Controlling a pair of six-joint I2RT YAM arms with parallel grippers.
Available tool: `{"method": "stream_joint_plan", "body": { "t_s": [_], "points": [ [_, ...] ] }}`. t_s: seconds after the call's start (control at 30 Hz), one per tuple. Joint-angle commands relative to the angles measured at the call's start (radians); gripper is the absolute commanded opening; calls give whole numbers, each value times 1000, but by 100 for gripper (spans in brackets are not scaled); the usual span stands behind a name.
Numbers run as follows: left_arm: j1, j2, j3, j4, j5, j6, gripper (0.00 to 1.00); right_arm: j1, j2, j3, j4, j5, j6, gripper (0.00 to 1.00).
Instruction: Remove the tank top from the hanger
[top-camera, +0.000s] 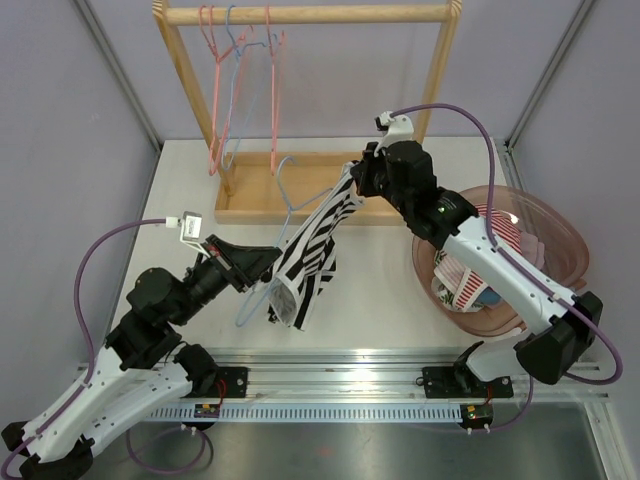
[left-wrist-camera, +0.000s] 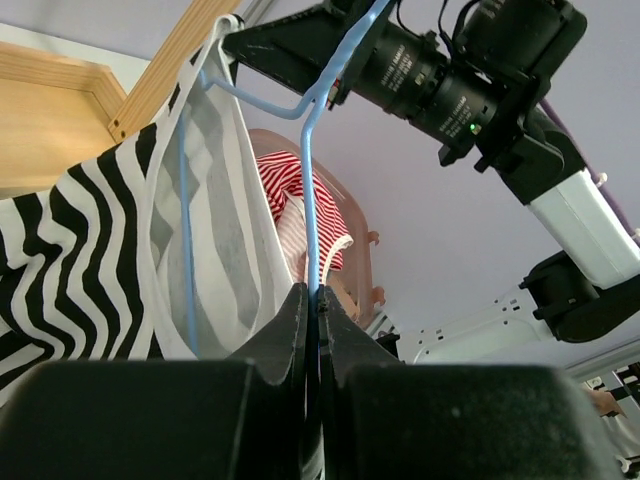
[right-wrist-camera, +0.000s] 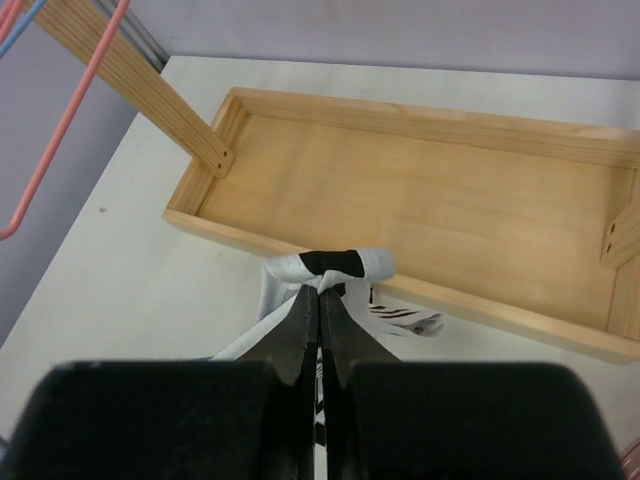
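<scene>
A black-and-white striped tank top (top-camera: 312, 245) hangs on a light blue wire hanger (top-camera: 284, 186) held above the table. My left gripper (top-camera: 268, 262) is shut on the hanger's shoulder wire; in the left wrist view that wire (left-wrist-camera: 308, 150) runs up from between the closed jaws (left-wrist-camera: 314, 295), with the tank top (left-wrist-camera: 90, 250) draped to the left. My right gripper (top-camera: 355, 178) is at the garment's upper end. In the right wrist view it (right-wrist-camera: 322, 290) is shut on a bunched strap of the tank top (right-wrist-camera: 335, 263).
A wooden rack (top-camera: 300, 14) with pink and blue hangers (top-camera: 240, 70) stands at the back, its tray base (right-wrist-camera: 430, 200) right behind the strap. A pink basin (top-camera: 545, 225) with red-striped clothes sits at the right, under my right arm.
</scene>
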Motion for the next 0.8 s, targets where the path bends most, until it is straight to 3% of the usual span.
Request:
{"method": "stream_joint_plan", "body": {
  "t_s": [0.0, 0.33, 0.43, 0.6, 0.77],
  "points": [
    [1, -29, 57, 35, 53, 13, 0, -38, 72, 91, -80, 152, -14, 0],
    [1, -38, 87, 81, 84, 32, 0, -91, 129, 110, -161, 97, 65, 0],
    [1, -29, 81, 132, 81, 37, 0, -98, 86, 79, -131, 1, 67, 0],
    [1, 61, 92, 340, 88, 77, 0, -97, -44, -23, -37, -306, 111, 0],
    [1, 205, 149, 582, 131, 227, 0, -95, -193, -51, -40, -551, 154, 0]
  ]
}}
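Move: Just beyond the right fingers' grip on the tank top strap, the blue hanger's far shoulder end sits inside it, about 4 cm back and 4 cm left of that hand. From the same hand the wooden tray lies some 15 cm ahead, 8 cm left and 27 cm below; the pink basin about 31 cm right, 5 cm back and 25 cm below. From the left hand, which holds the hanger, the tank top's middle is roughly 8 cm ahead, 6 cm right, 9 cm below. Keeping the strap pinched, the right hand dips about 6 cm and edges forward and a little right, fingers tipping down, to draw the strap off the hanger's far end; it then swings back some 7 cm and up 5 cm, turning counter-clockwise. Late on, the left hand, still gripping the hanger, lifts it 7 cm with its fingers tilting up about 15 degrees. ##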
